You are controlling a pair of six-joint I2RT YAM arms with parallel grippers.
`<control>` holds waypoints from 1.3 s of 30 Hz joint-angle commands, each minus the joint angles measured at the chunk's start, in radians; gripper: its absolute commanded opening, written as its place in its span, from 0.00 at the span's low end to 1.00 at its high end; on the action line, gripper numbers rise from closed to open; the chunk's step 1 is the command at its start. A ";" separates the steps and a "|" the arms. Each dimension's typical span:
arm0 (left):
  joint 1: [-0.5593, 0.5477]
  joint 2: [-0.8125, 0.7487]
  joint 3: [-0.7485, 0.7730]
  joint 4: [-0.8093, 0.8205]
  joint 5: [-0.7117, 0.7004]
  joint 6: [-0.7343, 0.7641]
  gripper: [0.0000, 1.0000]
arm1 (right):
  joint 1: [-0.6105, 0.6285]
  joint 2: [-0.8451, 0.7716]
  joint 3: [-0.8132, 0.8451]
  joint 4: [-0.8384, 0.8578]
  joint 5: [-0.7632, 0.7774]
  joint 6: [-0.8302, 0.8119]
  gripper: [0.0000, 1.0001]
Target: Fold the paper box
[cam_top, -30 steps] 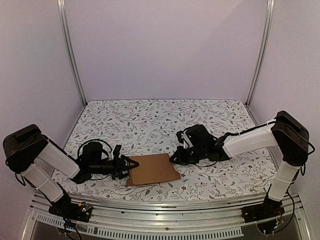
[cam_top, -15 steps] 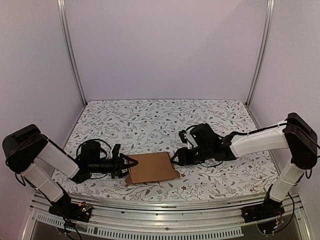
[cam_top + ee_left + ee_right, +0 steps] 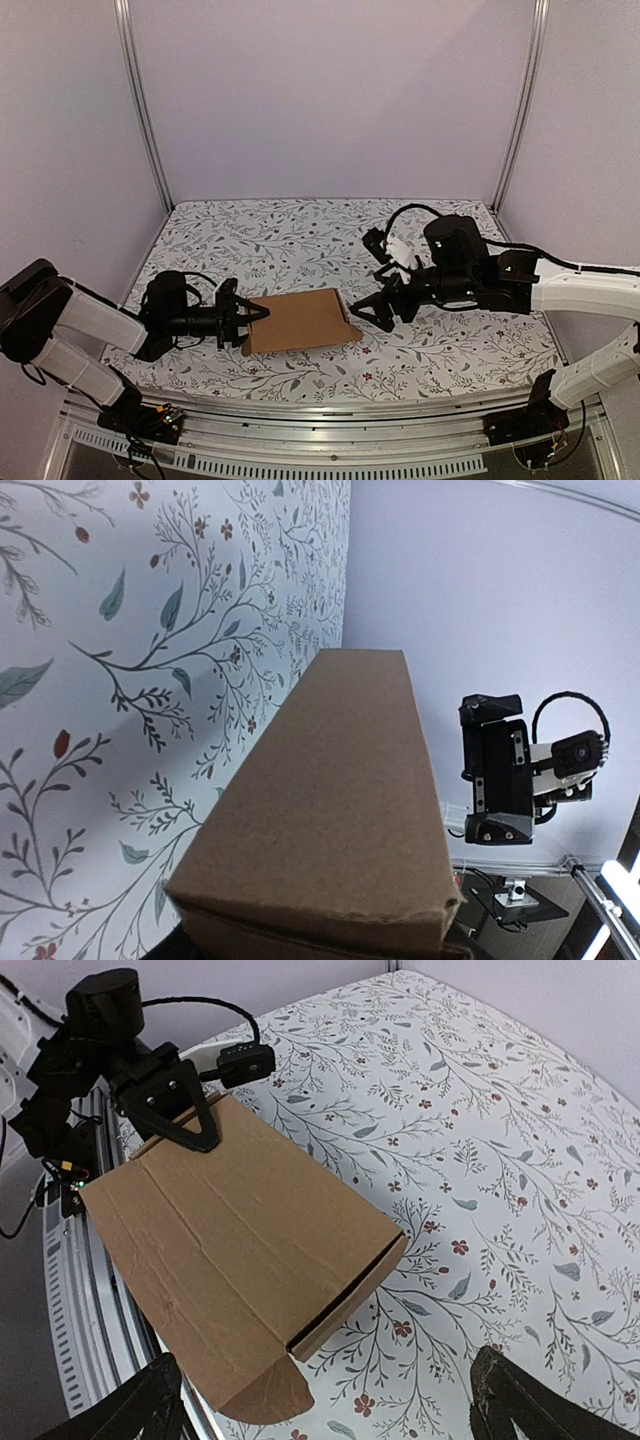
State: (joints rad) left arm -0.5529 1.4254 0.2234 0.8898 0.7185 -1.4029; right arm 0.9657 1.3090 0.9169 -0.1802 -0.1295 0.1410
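The paper box (image 3: 298, 320) is a closed, shallow brown cardboard box held up off the table near its front middle. My left gripper (image 3: 243, 325) is shut on its left end, and the right wrist view shows one black finger (image 3: 185, 1115) lying on the lid. In the left wrist view the box (image 3: 330, 810) fills the centre. In the right wrist view the box (image 3: 230, 1250) shows a dark gap along its near side and a rounded tab (image 3: 265, 1395) sticking out at one corner. My right gripper (image 3: 378, 312) hangs open just right of the box, touching nothing, its fingers spread wide (image 3: 330, 1415).
A floral cloth (image 3: 320, 240) covers the table. An aluminium rail (image 3: 300, 410) runs along the near edge, with upright posts (image 3: 145, 110) at the back corners and plain walls around. Black cables (image 3: 410, 215) loop above the right wrist.
My right gripper has opened and pulled up and to the right, away from the box's right edge. The left arm has risen a little, and the box has shifted a little.
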 commanded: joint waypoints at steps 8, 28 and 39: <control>0.101 -0.107 0.034 0.030 0.355 -0.120 0.10 | 0.096 -0.171 -0.080 -0.067 0.075 -0.787 0.99; 0.120 -0.123 0.002 0.195 0.516 -0.258 0.00 | 0.404 -0.055 -0.250 0.554 0.492 -1.348 0.99; 0.120 -0.145 -0.007 0.176 0.531 -0.248 0.00 | 0.459 0.045 -0.237 0.647 0.501 -1.439 0.98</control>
State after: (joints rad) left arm -0.4438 1.2942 0.2287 1.0527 1.2243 -1.6543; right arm 1.4029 1.3136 0.6739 0.4091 0.3511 -1.2491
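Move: The right hand, empty and wide open, has the paper box's right end about 5 cm to its left, 3 cm ahead and 12 cm below. The small rounded flap is some 4 cm left, 2 cm back and 14 cm below it. The box's middle lies roughly 14 cm left, 1 cm ahead and 10 cm below. The left hand already grips the left end; from it the right end is about 20 cm to the right, 2 cm ahead and 6 cm lower. Up and back by about 7 and 5 cm goes the left hand, keeping its grip on the box while turning clockwise and levelling it. The right hand draws back, then swings left towards the box's right end, rolling some 90 degrees so its finger gap stands upright; its fingers stay wide open, and contact can't be made out. ##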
